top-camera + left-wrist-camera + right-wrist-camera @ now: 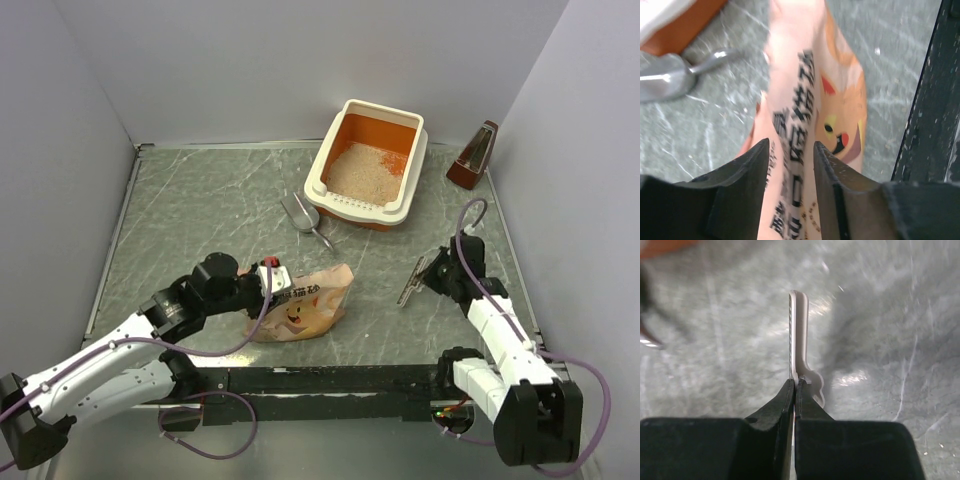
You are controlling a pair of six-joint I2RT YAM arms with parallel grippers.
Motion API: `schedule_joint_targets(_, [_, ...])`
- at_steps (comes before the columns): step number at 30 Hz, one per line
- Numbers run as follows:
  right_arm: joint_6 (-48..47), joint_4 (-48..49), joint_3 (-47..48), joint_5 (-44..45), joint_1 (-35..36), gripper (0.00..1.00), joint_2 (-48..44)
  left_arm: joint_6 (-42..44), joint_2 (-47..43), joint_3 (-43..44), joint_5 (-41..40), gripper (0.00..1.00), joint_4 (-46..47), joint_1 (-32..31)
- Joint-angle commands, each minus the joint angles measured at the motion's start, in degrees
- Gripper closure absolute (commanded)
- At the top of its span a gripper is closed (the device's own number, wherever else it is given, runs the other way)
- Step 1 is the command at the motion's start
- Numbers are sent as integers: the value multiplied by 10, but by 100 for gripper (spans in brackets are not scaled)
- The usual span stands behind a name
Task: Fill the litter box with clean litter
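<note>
The litter box (322, 172) stands at the back, right of centre, with a cream rim and an orange inside. Pale beige clean litter (365, 170) covers its floor. A corner of the box shows in the left wrist view (685, 25). My left gripper (272, 280) (791, 150) is open at the left end of the peach-pink cat-print bag (310, 305) (805, 75), which lies low on the table. My right gripper (425, 280) (795, 385) is shut on a thin white bag clip (412, 283) (799, 335), held just above the table at the right.
A grey metal scoop (303, 213) (665, 82) lies on the table just left of the litter box's front. A brown wedge-shaped object (474, 157) stands in the back right corner. Grey walls enclose the table on three sides.
</note>
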Motion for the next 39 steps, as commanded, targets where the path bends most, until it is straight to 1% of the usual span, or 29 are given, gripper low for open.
schedule_joint_targets(1, [-38,-27,74,10,8,100,-46,-5,33,80,7,52,-45,0])
schedule_joint_targets(2, [-44,-32,99,8,14,100,-50,-7,39,95,8,52,-55,0])
schedule_joint_targets(5, [-63,-41,140,26,63,100,-59,-16,51,147,10,52,-76,0])
schedule_joint_targets(6, [-67,-31,144,23,95,100,-66,-21,52,160,11,52,-77,1])
schedule_joint_targets(7, [-72,-4,147,16,113,100,-82,-39,53,184,16,51,-74,0])
schedule_joint_targets(9, [-88,20,166,7,153,100,-92,-64,55,204,28,50,-67,0])
schedule_joint_targets(10, [-97,39,176,-6,191,100,-95,-92,58,217,45,51,-64,0])
schedule_joint_targets(12, [-122,54,211,-33,225,100,-94,-130,58,224,63,50,-40,0])
schedule_joint_targets(13, [-130,62,222,-76,243,100,-91,-163,57,227,72,50,-27,0])
schedule_joint_targets(15, [-142,78,252,-124,255,100,-86,-221,54,226,96,51,13,0])
schedule_joint_targets(16, [-146,81,270,-170,263,100,-81,-262,50,222,101,51,27,0])
schedule_joint_targets(17, [-152,84,279,-188,267,100,-78,-283,46,218,103,51,42,0])
schedule_joint_targets(18, [-155,84,288,-199,272,100,-75,-301,42,213,104,51,81,0])
schedule_joint_targets(20, [-162,86,306,-248,288,100,-65,-347,25,192,104,51,124,0])
schedule_joint_targets(21, [-162,91,307,-260,293,100,-65,-361,18,183,104,51,167,0])
schedule_joint_targets(22, [-164,98,310,-274,300,100,-62,-383,6,167,103,51,187,0])
schedule_joint_targets(23, [-163,102,312,-294,312,100,-61,-393,1,162,94,51,207,1])
schedule_joint_targets(24, [-164,103,315,-299,318,100,-56,-400,-5,156,89,51,238,0])
schedule_joint_targets(28, [-169,100,333,-315,358,100,-43,-418,-28,119,79,50,312,1])
schedule_joint_targets(34, [-168,110,341,-312,411,100,-33,-425,-17,102,75,50,365,0])
schedule_joint_targets(39, [-170,111,343,-303,431,100,-31,-422,-6,101,67,50,366,0])
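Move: The right hand already holds the bag clip. From the left hand, open just over the litter bag's top, the clip is about 30 cm right, 7 cm ahead and 11 cm lower. The bag's middle is roughly 10 cm under the left hand, 1 cm ahead and 2 cm right; from the right hand it is some 31 cm left, 6 cm back, level in height. Also from the right hand, the scoop is 17 cm ahead, 29 cm left, and the litter box 28 cm ahead, 13 cm left. Up first, then left and back, the right hand swings the gripped clip some 28 cm up and 23 cm left to the left hand above the bag, turning counter-clockwise until its fingers point left, about level. The left hand rises clear of the bag, drifting slightly right and back, its half-open fingers swinging up some 50 degrees to point right at the clip's end. ##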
